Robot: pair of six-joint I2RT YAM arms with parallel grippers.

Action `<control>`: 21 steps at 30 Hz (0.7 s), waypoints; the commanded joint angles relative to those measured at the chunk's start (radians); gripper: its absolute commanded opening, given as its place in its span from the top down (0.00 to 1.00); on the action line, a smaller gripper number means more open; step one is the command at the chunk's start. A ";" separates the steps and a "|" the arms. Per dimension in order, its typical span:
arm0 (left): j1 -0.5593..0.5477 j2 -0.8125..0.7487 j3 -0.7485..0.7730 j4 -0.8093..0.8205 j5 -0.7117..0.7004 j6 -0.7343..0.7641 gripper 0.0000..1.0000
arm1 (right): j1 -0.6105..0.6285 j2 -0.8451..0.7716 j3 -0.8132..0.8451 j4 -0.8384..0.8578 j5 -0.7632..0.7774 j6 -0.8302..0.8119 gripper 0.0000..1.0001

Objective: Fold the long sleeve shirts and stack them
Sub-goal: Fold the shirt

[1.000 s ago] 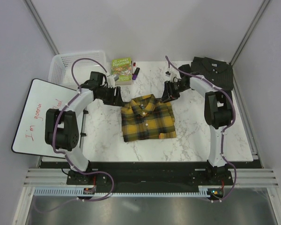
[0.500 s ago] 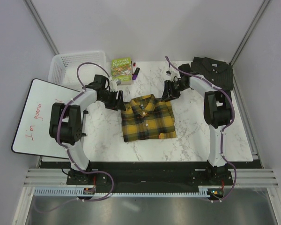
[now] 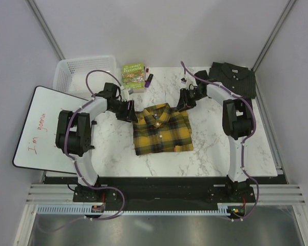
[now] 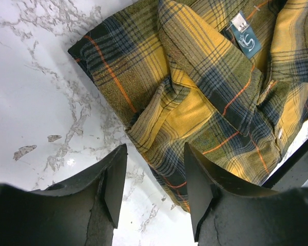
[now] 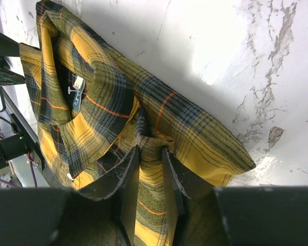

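The yellow-and-black plaid shirt (image 3: 161,130) lies folded in the middle of the marble table, collar toward the back. The dark grey shirt (image 3: 235,78) lies folded at the back right corner. My left gripper (image 3: 130,111) is at the plaid shirt's back left corner. In the left wrist view it (image 4: 155,189) stands open over the marble, the plaid shirt's (image 4: 210,92) edge just beyond the fingertips. My right gripper (image 3: 182,104) is at the back right corner. In the right wrist view it (image 5: 151,174) pinches a raised fold of the plaid cloth (image 5: 92,102).
A white basket (image 3: 84,69) stands at the back left. A green book (image 3: 133,73) and markers (image 3: 149,78) lie beside it. A whiteboard (image 3: 41,128) hangs over the table's left edge.
My left gripper has slid right and nearer, up to the shirt's back left corner, and its elbow swung in. The right gripper has stayed at the back right corner.
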 commanded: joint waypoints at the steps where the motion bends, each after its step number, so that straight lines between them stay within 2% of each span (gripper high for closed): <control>1: 0.004 0.019 0.038 0.022 0.033 -0.027 0.47 | 0.007 0.014 0.042 0.016 -0.024 0.011 0.71; 5: 0.004 0.019 0.044 0.033 0.041 -0.027 0.54 | 0.007 0.007 0.042 0.015 -0.026 0.013 0.83; 7: 0.004 0.021 0.048 0.037 0.047 -0.028 0.62 | 0.007 0.000 0.040 0.013 -0.030 0.016 0.86; 8: 0.004 0.019 0.048 0.037 0.053 -0.030 0.65 | 0.007 -0.002 0.039 0.015 -0.032 0.016 0.90; 9: 0.004 0.016 0.046 0.040 0.055 -0.030 0.72 | 0.007 -0.009 0.039 0.013 -0.031 0.014 0.92; 11: 0.004 0.012 0.044 0.049 0.062 -0.033 0.78 | 0.007 -0.019 0.040 0.013 -0.032 0.014 0.98; 12: 0.004 0.007 0.044 0.051 0.065 -0.033 0.87 | 0.007 -0.026 0.042 0.010 -0.032 0.014 1.00; 15: 0.002 -0.011 0.043 0.049 0.081 -0.036 0.98 | 0.005 -0.049 0.042 0.004 -0.046 0.013 1.00; 21: 0.004 -0.093 0.035 0.049 0.075 -0.030 0.98 | -0.027 -0.126 0.013 -0.019 -0.072 -0.003 1.00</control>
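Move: Just below the open left fingers, about 1 cm to their right, lies a ridge of cloth at the plaid shirt's left shoulder; the collar is some 10 cm to the hand's right and 1 cm farther out, the book about 18 cm ahead. The right fingers, half open, already straddle the bunched right shoulder; from that hand the collar is about 9 cm left and 3 cm back, the dark folded shirt 13 cm ahead and 23 cm right. Closing both grippers on the plaid shirt's shoulders: the left sinks about half a centimetre at the cloth ridge, shuts fully while edging 1 cm right, and rises about 1 cm, pinching the ridge. The right stays in place as its fingers shut the rest of the way on the bunch between them, then starts up, also about 1 cm. ##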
